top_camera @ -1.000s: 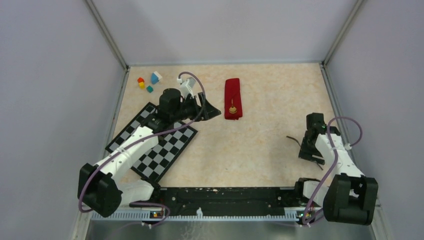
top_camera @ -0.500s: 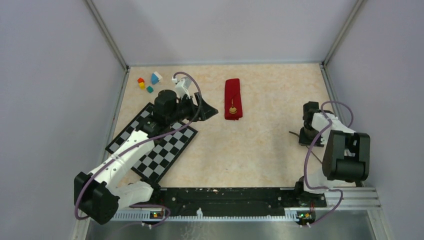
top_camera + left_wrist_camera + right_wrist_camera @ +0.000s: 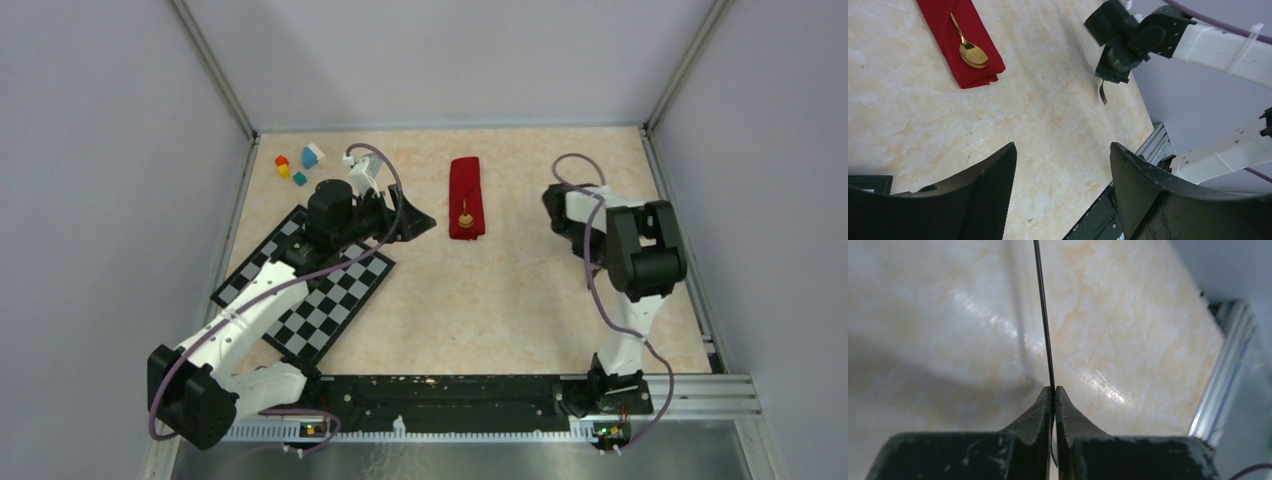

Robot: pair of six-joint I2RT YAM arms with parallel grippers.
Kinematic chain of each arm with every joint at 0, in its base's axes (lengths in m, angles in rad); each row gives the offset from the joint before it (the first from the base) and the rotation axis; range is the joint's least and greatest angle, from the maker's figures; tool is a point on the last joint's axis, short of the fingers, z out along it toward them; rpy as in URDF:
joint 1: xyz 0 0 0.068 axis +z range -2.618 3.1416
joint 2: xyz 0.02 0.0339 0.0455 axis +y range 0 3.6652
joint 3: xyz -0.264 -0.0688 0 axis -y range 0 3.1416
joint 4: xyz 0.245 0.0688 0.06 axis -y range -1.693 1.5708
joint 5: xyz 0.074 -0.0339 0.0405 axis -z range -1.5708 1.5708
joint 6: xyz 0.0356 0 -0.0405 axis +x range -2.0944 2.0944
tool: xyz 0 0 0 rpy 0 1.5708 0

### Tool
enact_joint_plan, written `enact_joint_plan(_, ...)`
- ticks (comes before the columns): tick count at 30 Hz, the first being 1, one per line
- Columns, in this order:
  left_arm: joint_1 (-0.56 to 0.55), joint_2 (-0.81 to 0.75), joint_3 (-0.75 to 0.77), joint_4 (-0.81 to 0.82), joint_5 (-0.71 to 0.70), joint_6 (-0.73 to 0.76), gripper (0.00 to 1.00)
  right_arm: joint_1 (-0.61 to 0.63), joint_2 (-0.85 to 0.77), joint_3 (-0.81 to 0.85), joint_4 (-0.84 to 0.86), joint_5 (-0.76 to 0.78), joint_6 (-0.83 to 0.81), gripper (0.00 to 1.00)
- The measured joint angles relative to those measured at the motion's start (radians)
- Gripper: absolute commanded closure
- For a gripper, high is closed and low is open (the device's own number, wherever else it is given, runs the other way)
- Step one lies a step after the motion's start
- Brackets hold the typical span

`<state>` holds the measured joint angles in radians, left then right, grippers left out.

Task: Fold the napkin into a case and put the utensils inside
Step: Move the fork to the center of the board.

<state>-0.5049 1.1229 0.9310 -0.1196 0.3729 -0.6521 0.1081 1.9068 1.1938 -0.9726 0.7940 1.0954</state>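
The napkin lies folded as a narrow red case at the back middle of the table. The gold spoon rests on its near end. My left gripper hovers just left of the case, open and holding nothing. My right gripper is right of the case and shut on the fork. The fork shows edge-on as a thin dark line between the fingers. In the left wrist view its tines hang below the right gripper, above the table.
A black-and-white checkered mat lies under the left arm. Small coloured blocks sit in the back left corner. Grey walls close in three sides, and a black rail runs along the near edge.
My right gripper closed on the fork by the right edge and swung toward the back, still low over the table. The left arm barely moved.
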Motion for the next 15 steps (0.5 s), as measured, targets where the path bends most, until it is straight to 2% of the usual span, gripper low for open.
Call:
enact_joint_plan(2,0.000,0.000,0.000,0.001,0.000,0.000,0.27,0.109,0.056,0.027,-0.050,0.101,-0.080,1.00)
enact_joint_plan(6,0.000,0.000,0.000,0.001,0.000,0.002,0.27,0.272,0.187,0.100,-0.206,0.243,-0.107,1.00)
enact_joint_plan(9,0.000,0.000,0.000,0.000,0.000,0.004,0.27,0.341,0.290,0.140,-0.332,0.313,-0.086,1.00)
enact_joint_plan(13,0.000,0.000,0.000,-0.002,-0.001,0.010,0.27,0.415,0.377,0.143,-0.412,0.360,-0.084,1.00)
enact_joint_plan(15,0.000,0.000,0.000,-0.002,-0.002,0.015,0.27,0.448,0.374,0.134,-0.417,0.370,-0.100,0.89)
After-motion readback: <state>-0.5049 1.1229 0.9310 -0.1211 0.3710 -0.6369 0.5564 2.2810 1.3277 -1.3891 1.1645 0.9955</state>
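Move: The folded napkin, the likely place for the fork already in my right fingers, has its middle about 26 cm ahead of my right hand, 37 cm to its left and 2 cm lower. The gold spoon lies on it, about 22 cm ahead and 37 cm left of that hand. From my left hand the napkin's middle is roughly 28 cm ahead, 12 cm right and 25 cm below. Keeping the fork pinched between my shut fingertips, I carry my right hand about 7 cm left, low over the table and towards the napkin, while my wrist turns some 60 degrees. My fingers flatten from pointing steeply down and right to pointing mostly right. ##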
